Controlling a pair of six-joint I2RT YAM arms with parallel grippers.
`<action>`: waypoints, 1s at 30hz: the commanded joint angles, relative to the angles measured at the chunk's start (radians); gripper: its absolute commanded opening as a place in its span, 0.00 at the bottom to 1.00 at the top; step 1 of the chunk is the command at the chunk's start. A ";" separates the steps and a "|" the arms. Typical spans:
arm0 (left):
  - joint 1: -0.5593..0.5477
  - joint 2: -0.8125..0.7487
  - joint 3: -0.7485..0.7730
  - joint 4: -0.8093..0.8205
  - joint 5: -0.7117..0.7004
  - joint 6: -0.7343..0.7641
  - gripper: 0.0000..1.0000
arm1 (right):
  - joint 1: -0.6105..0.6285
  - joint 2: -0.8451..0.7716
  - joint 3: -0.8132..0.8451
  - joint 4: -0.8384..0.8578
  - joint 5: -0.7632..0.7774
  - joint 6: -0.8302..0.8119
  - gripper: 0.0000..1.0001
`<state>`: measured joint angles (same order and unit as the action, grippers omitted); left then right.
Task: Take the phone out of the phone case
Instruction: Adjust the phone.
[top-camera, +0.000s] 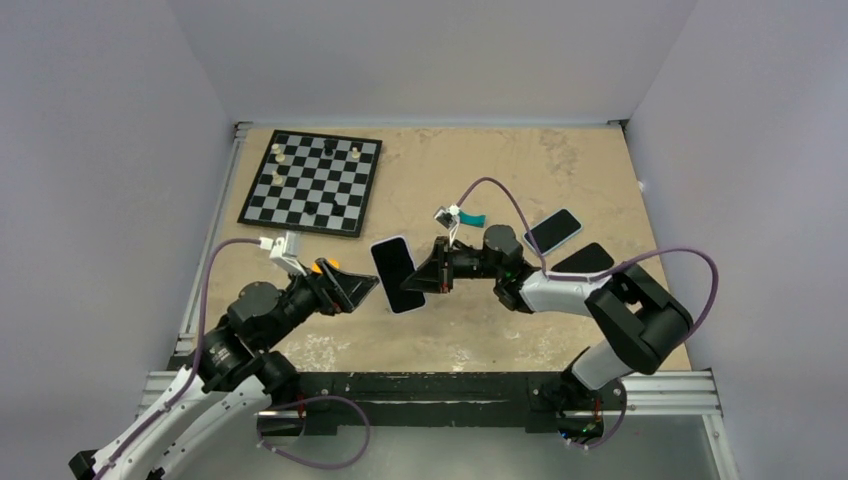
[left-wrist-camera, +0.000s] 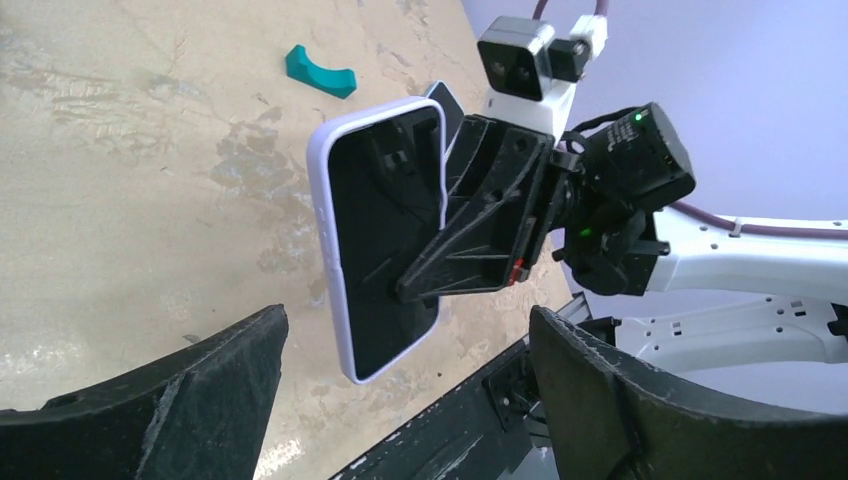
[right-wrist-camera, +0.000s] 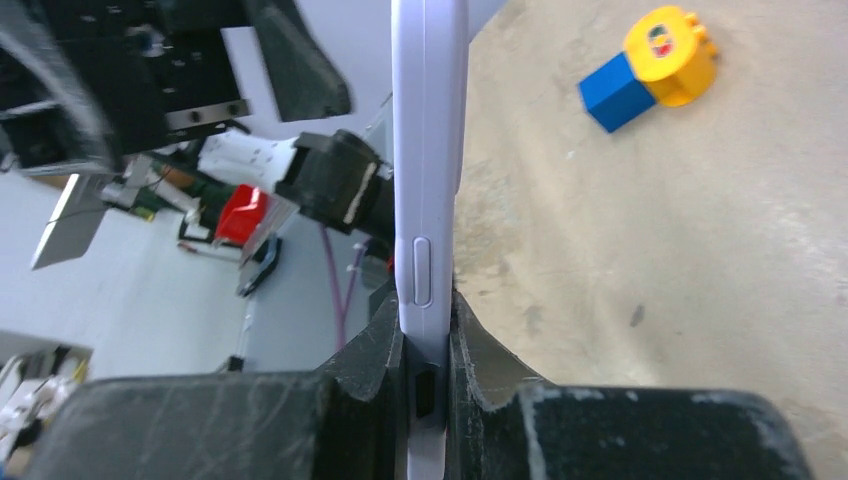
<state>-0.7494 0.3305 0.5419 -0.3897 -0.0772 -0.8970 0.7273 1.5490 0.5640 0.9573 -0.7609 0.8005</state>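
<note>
The phone (top-camera: 397, 273), black screen in a lavender phone case (left-wrist-camera: 330, 230), hangs above the table between the two arms. My right gripper (top-camera: 428, 280) is shut on its right long edge. In the right wrist view the case's side (right-wrist-camera: 428, 150) stands edge-on, pinched at the right gripper (right-wrist-camera: 428, 335). My left gripper (top-camera: 358, 290) is just left of the phone, open. From the left wrist, that gripper (left-wrist-camera: 405, 318) has its fingers spread wide on either side of the phone's lower end, clear of it.
A chessboard (top-camera: 312, 183) with a few pieces lies at the back left. Another phone (top-camera: 553, 230) and a flat black item (top-camera: 583, 260) lie at the right. There is a teal piece (left-wrist-camera: 320, 72) on the table, and blue and yellow toy blocks (right-wrist-camera: 655, 65).
</note>
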 joint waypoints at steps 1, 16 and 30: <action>0.007 0.010 -0.032 0.094 0.063 0.020 0.93 | 0.009 -0.105 0.097 -0.072 -0.160 0.053 0.00; 0.015 0.239 -0.045 0.537 0.279 -0.040 0.67 | 0.013 -0.178 0.111 0.160 -0.203 0.250 0.00; 0.016 0.249 -0.127 0.889 0.345 -0.052 0.00 | 0.012 -0.213 0.084 0.146 -0.261 0.232 0.23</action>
<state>-0.7399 0.5869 0.4221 0.3222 0.2646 -0.9501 0.7345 1.3911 0.6399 1.0622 -0.9836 1.0653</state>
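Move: The phone in its lilac case hangs in the right gripper, which holds it by the right edge, the phone's middle about 3 cm left of that hand, 1 cm ahead and 1 cm above. From the open left gripper, the phone lies roughly 9 cm to the right, 5 cm ahead and 6 cm below. On the table some 20 cm below the left hand, the blue block sits about 12 cm ahead and 10 cm left, the yellow ring 16 cm ahead and 9 cm left. Keep the right gripper shut on the case's right edge and lift it about 10 cm while drawing it back some 5 cm, turning slightly counter-clockwise. Meanwhile bring the left gripper some 7 cm right, dipping briefly, then rising with the phone and turning clockwise about 20 degrees, and close its fingers to pinch the case's left edge. ##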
